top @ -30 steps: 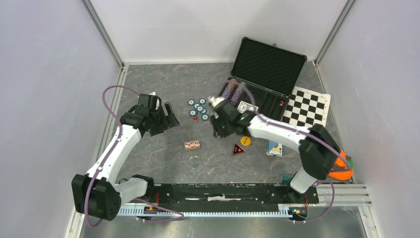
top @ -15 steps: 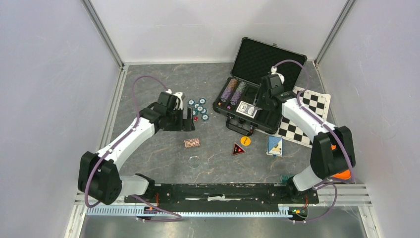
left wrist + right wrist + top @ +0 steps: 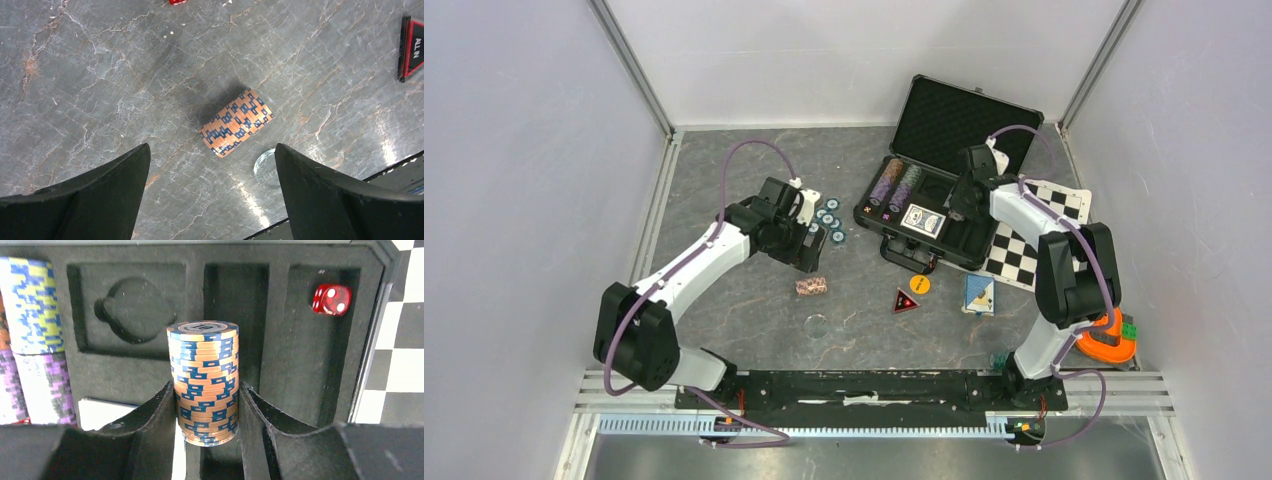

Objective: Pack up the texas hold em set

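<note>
The black case (image 3: 972,246) lies open at the back right, with purple chips (image 3: 886,185) and a card deck (image 3: 922,220) in its foam. My right gripper (image 3: 962,205) hovers over it, shut on a stack of orange-and-blue chips (image 3: 205,385) held on its side above an empty slot. A red die (image 3: 331,299) sits in a slot at the far right. My left gripper (image 3: 211,150) is open above a roll of orange-and-blue chips (image 3: 236,122) lying on its side on the table. Teal chips (image 3: 826,215) lie loose behind it.
A yellow button (image 3: 920,284), a black-and-red triangular marker (image 3: 905,300), a blue card deck (image 3: 979,294) and a clear disc (image 3: 265,162) lie on the table. The checkered mat (image 3: 1039,225) is right of the case. An orange toy (image 3: 1109,340) sits at the near right.
My right arm has carried its chip stack from the table's middle to the case. The left arm has swung right over the chip roll, its jaws staying open.
</note>
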Robot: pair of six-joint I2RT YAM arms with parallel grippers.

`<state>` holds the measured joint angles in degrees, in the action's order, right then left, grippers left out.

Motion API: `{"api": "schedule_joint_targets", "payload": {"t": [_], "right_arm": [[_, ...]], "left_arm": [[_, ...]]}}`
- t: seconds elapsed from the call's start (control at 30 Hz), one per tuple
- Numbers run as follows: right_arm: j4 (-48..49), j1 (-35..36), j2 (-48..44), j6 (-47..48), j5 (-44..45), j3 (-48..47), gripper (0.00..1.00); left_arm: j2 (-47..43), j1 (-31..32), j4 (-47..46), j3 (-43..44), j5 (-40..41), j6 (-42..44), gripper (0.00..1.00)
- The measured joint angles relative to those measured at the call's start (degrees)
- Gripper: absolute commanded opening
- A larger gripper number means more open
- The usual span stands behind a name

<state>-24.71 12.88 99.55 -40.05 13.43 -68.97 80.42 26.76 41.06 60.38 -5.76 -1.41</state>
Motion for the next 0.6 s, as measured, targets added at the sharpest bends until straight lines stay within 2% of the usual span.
{"api": "schedule_joint_targets", "payload": {"t": [0.2, 0.3, 0.4, 0.6], "right_arm": [[0.7, -0.9, 0.8, -0.2, 2.1, -1.1, 0.45], [0.4, -1.0, 1.0, -0.3, 2.3, -1.2, 0.66], [0.8, -1.0, 1.2, -0.9, 2.3, -1.6, 0.76], [0.7, -1.0, 0.9, -0.6, 3.1, -2.7, 0.78]], "left_arm": [[1.8, 0.1, 0.8, 1.3, -0.8, 2.5, 1.0], [2.8, 0.4, 0.8, 1.6, -0.9, 2.6, 1.0], [4.0, 1.1, 0.8, 1.7, -0.9, 2.6, 1.0], [4.6, 1.9, 0.8, 1.9, -0.9, 3.7, 1.0]]}}
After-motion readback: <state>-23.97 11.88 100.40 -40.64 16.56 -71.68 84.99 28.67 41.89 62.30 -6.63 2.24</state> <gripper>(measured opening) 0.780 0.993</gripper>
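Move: The right hand still holds the orange chip stack just over its empty slot in the case, which is about 1 cm ahead, 1 cm right and 2 cm down. The card deck lies some 7 cm left and 2 back; the red die in the case is about 8 right and 1 ahead. The second chip stack is nearly straight below the left hand, about 7 cm down, 1 back and 1 right; the clear ring lies roughly 9 back and 2 right. Easing forward and right by about 1 cm each, the right hand settles the tilted chip stack over its slot, then spreads its fingers and lets go, drawing up and a little farther forward. The left hand, fingers staying wide open, sinks slowly by some 1.5 cm and edges right about 1 cm, closing in on the second stack without touching it. ##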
